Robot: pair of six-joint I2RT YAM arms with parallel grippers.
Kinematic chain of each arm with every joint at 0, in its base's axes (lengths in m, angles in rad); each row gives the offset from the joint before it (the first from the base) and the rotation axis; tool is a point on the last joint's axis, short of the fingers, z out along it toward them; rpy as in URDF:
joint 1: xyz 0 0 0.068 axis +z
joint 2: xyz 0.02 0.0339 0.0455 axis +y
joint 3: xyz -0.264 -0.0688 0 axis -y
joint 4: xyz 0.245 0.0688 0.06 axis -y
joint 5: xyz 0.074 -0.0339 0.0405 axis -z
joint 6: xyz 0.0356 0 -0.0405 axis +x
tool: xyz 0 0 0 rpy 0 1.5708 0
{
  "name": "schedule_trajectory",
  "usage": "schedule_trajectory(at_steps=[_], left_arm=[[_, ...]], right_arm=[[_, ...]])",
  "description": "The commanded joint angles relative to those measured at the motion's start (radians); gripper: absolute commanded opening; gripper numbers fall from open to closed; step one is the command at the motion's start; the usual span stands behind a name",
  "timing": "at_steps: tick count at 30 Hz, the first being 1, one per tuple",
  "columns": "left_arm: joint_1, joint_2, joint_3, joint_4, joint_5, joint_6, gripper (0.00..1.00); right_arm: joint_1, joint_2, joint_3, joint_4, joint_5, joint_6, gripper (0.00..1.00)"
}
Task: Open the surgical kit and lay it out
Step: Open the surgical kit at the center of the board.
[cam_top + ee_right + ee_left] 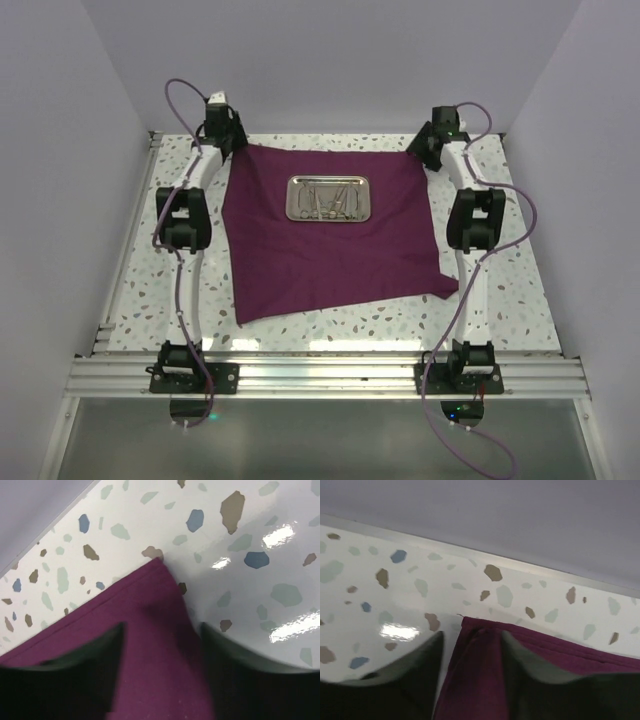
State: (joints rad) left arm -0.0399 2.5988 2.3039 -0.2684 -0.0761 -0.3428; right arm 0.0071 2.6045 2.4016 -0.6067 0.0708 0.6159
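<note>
The surgical kit's dark purple cloth (330,255) lies spread flat on the speckled table (500,290). On its far half sits a shiny steel tray (330,198) holding thin steel instruments (332,203). My left gripper (232,140) is at the cloth's far left corner. In the left wrist view the left gripper (472,640) stands open, its fingers apart on either side of the corner of the cloth (570,652). My right gripper (420,148) is at the far right corner. The right wrist view shows the right gripper (162,630) open too, with the cloth (125,605) lying between its fingers.
Plain walls close in the table at the back and on both sides. An aluminium rail (320,375) with both arm bases runs along the near edge, and another rail (130,240) follows the left side. A metal strip (470,552) edges the back.
</note>
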Motion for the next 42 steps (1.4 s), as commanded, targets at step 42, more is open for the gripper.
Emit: schedule_trajectory(at_steps=[42], left_arm=[[-0.934, -1.195, -1.706, -0.088, -0.584, -0.803, 0.98]], right_arm=[[0.085, -1.876, -1.707, 0.087, -0.055, -0.021, 0.98]])
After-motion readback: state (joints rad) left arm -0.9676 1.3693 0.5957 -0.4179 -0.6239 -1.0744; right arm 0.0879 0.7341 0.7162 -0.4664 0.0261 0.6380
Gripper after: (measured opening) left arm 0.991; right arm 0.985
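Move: From the left gripper, the drape's near edge lies about 53 cm back and 14 cm right, with its near-left corner some 55 cm back and 6 cm right; the instrument tray is roughly 17 cm back and 26 cm right, all about 7 cm lower. From the right gripper, the drape's loose near-right flap lies about 45 cm back and 2 cm right, the tray 16 cm back and 27 cm left, both some 5 cm below. Finish opening both grippers wide to clear the drape's far corners. Bring the left gripper back about 48 cm, arching up past the tray's left side, then swing right and down to the near edge, tipping the fingers some 15 degrees further down. Draw the right gripper back about 37 cm and up 15 towards the loose flap, fingers levelling out, and keep it well above the cloth. ##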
